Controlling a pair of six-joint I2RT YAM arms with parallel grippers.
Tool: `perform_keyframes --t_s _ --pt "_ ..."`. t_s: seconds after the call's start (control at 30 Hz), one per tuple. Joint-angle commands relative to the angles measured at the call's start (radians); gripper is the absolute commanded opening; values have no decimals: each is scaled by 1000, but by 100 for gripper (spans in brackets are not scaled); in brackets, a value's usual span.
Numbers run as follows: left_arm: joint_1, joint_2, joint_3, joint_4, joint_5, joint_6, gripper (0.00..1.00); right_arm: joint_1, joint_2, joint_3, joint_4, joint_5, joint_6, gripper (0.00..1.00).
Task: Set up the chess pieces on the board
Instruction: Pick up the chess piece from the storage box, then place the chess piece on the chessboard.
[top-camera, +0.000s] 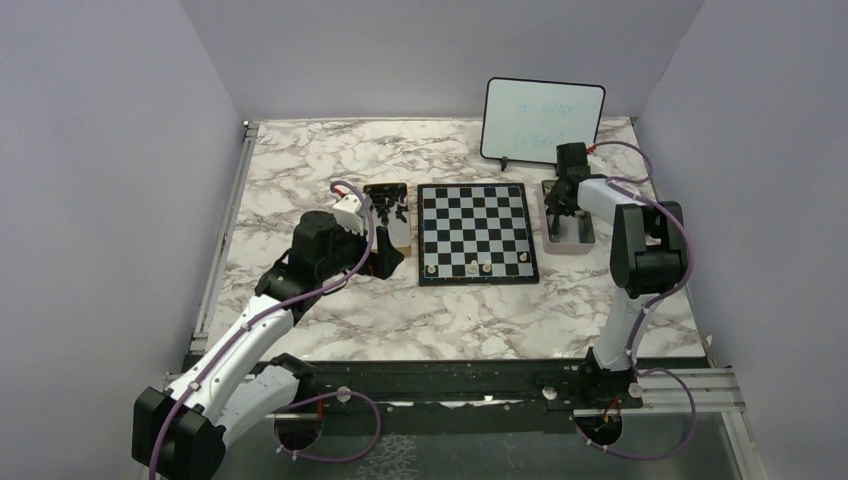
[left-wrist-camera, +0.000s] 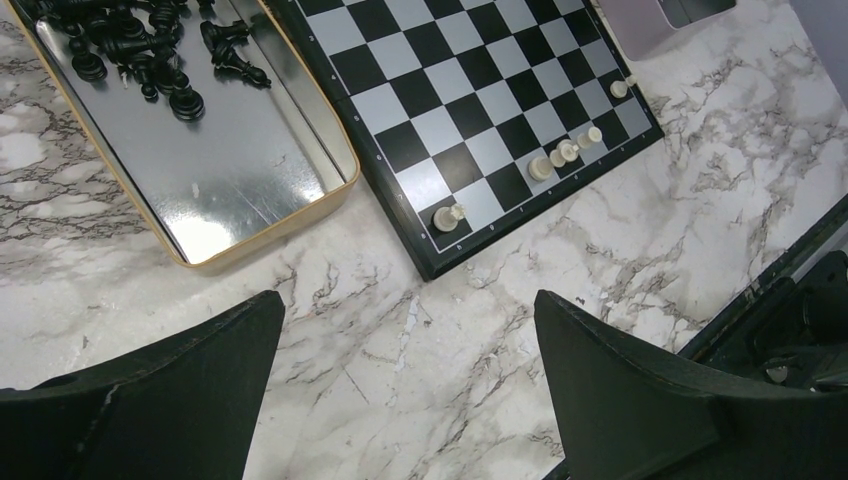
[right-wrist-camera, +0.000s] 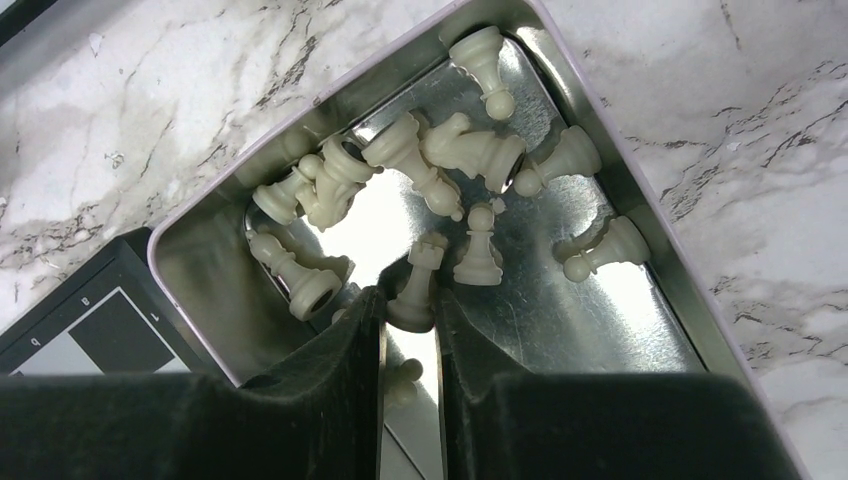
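The board (top-camera: 475, 232) lies mid-table with several cream-white chess pieces (top-camera: 471, 268) along its near row, also seen in the left wrist view as white pieces (left-wrist-camera: 540, 168) on the board (left-wrist-camera: 470, 100). My right gripper (right-wrist-camera: 410, 310) reaches down into a metal tray (right-wrist-camera: 200, 290) of loose white pieces. Its jaws are shut on the base of a white rook (right-wrist-camera: 420, 285). Other white pieces (right-wrist-camera: 470, 150) lie tumbled around it. My left gripper (left-wrist-camera: 408, 305) hangs open over bare marble near the board's near-left corner, holding nothing.
A gold-rimmed metal tray (left-wrist-camera: 230, 150) with black pieces (left-wrist-camera: 150, 50) sits left of the board. The white-piece tray (top-camera: 568, 235) sits right of it. An upright whiteboard (top-camera: 543, 120) stands at the back right. Walls enclose the table.
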Motion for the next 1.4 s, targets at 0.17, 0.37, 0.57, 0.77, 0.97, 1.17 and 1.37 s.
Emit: perform_keyframes --t_s 0.17,0.37,0.57,0.77,0.97,1.17,1.37 --pt "-4 13 3 13 -16 -12 93 -4 -100 -46 14 -15 -142 20" --pt "-2 32 38 -34 13 -7 92 -5 -174 -97 42 -65 -253 20" --pt "-2 28 44 -24 36 -24 88 4 -261 -149 72 -122 -315 20" --pt "-2 49 90 -44 79 -89 77 84 -367 -202 119 -208 -407 20" --pt "-2 82 118 -11 159 -197 70 223 -483 -249 179 -279 -518 20" --pt "-2 156 182 2 209 -284 64 331 -598 -360 328 -494 -593 20" --pt "-2 227 253 36 284 -398 58 424 -708 -500 507 -655 -658 20"
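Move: The right hand already pinches the rook down in the storage box. From it the chessboard's middle lies about 24 cm left and 7 cm back, roughly level; the other loose white pieces lie some 5 cm ahead and 2 cm right, and the piece on the board's near right corner 12 cm left and 13 cm back. The left hand has the rook about 22 cm ahead, 49 cm right and 15 cm below. Right hand lifts the rook, swings it left 20 cm over the board, turning counter-clockwise; left closes partway, nearing it. ##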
